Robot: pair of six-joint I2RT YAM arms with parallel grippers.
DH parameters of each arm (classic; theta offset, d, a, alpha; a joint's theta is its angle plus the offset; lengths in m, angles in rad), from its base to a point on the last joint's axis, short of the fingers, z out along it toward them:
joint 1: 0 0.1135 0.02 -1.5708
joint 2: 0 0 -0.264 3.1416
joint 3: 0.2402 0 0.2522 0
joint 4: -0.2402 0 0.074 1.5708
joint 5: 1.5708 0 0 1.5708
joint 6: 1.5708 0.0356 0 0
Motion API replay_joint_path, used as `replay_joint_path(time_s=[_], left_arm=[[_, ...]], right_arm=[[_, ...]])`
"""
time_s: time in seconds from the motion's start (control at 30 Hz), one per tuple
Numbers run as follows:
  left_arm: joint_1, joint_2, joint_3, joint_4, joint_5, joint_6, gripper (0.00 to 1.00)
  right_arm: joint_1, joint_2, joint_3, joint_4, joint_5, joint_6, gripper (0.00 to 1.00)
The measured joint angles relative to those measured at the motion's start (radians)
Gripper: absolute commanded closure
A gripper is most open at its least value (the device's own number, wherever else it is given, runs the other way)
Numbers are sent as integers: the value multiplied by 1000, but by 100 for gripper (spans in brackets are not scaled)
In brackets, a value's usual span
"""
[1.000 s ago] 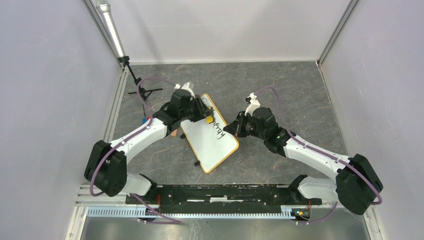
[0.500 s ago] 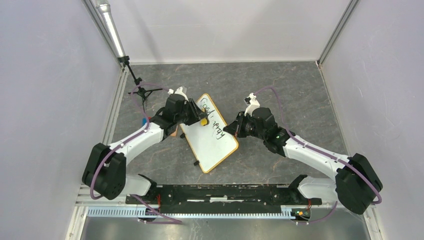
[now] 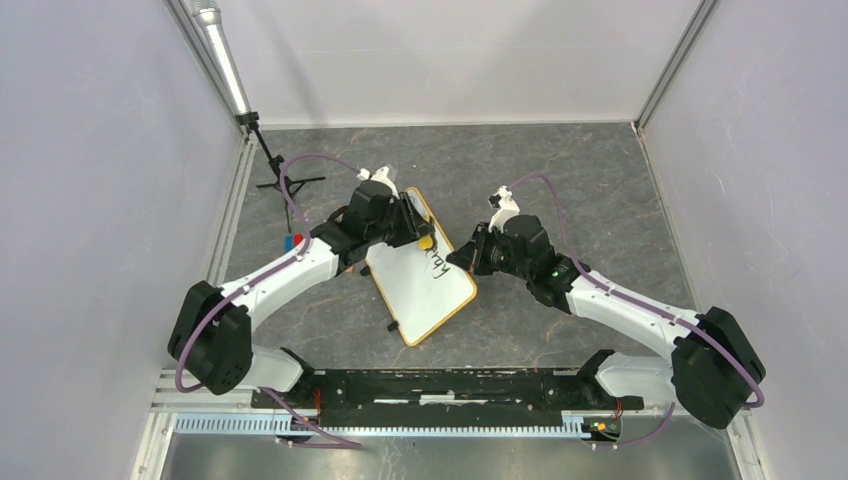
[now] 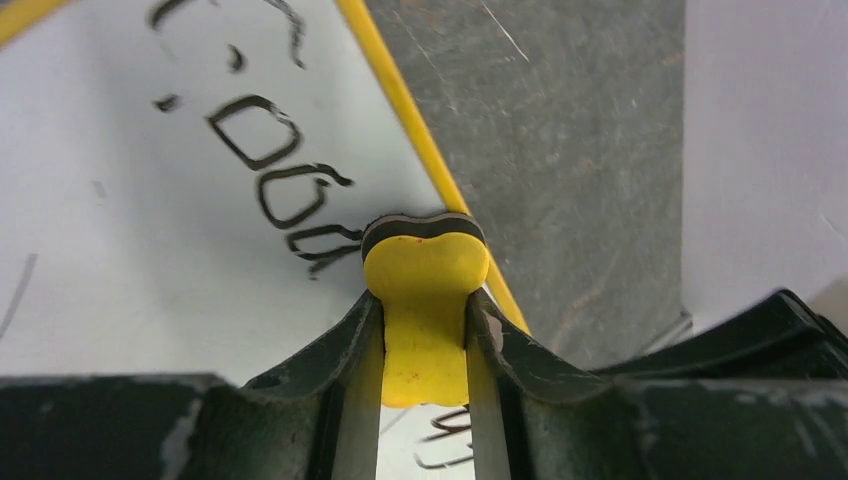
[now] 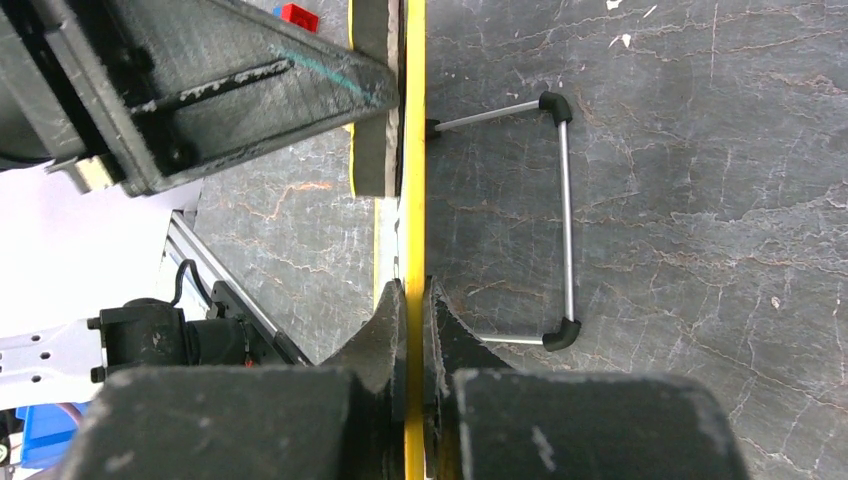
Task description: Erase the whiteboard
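Note:
The whiteboard (image 3: 418,292) lies tilted on the grey table, with black handwriting (image 3: 437,262) near its upper right. My left gripper (image 3: 421,238) is shut on a yellow eraser (image 3: 427,241) with a black felt base and hovers over the board's upper end. In the left wrist view the eraser (image 4: 425,285) sits between my fingers (image 4: 340,350), its felt against the white surface (image 4: 120,230) beside the writing (image 4: 265,170) and the yellow frame (image 4: 420,150). My right gripper (image 3: 468,258) is shut on the board's right edge; its frame (image 5: 414,150) runs edge-on between the jaws of the gripper (image 5: 414,295).
A small black tripod (image 3: 283,182) stands at the back left by the wall. A small red and blue item (image 3: 292,240) lies beside the left arm. The board's wire stand (image 5: 563,220) sticks out under it. Enclosure walls close both sides; a metal rail (image 3: 430,385) runs along the near edge.
My left gripper swung left with the eraser, then back right over the board's upper end, now covering the top word. The right gripper and board stayed put.

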Motion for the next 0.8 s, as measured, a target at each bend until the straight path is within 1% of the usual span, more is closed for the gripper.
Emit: replay_joint_path(time_s=[0.17,0.3,0.4,0.5,0.57,0.63,0.8], left_arm=[[-3,-3,6,-11,60,5,79],[51,-8,-35,-11,115,8,80],[86,-24,-89,-19,117,10,80],[81,-42,-109,-22,108,11,80],[65,-46,-108,-26,75,11,80],[24,-51,-102,-38,41,12,80],[-134,-65,-56,-75,-23,11,79]], right_arm=[[2,0,2,-3,1,-3,100],[2,0,2,-4,2,-3,100],[2,0,2,-5,4,-4,100],[3,-1,2,-5,4,-6,100],[4,-2,2,-6,6,-6,100],[4,-2,2,-10,10,-6,100],[5,-3,2,-14,17,-10,100]])
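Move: The left hand already has the yellow eraser's felt on the tilted whiteboard; the last letters of the lower-right word lie about 4 cm back and 3 cm right of this hand, 2 cm below. The right gripper pinching the board's right edge is some 5 cm back and 8 cm right at about its height, and the board's near corner about 22 cm back, 3 cm left, 13 cm lower. From the right hand those letters lie roughly 6 cm left, level ahead, 3 cm lower. Keeping its grip on the eraser, the left hand eases back about a centimetre, slides its felt down the slope to the left some 4 cm, then reverses into a longer, quicker stroke of about 6 cm, back and to the right and slightly up, over the last letters and in close beside the right gripper. The right hand stays put, still pinching the board's right edge to steady it against the rubbing, while the left wrist turns only slightly, some 5 degrees clockwise. ##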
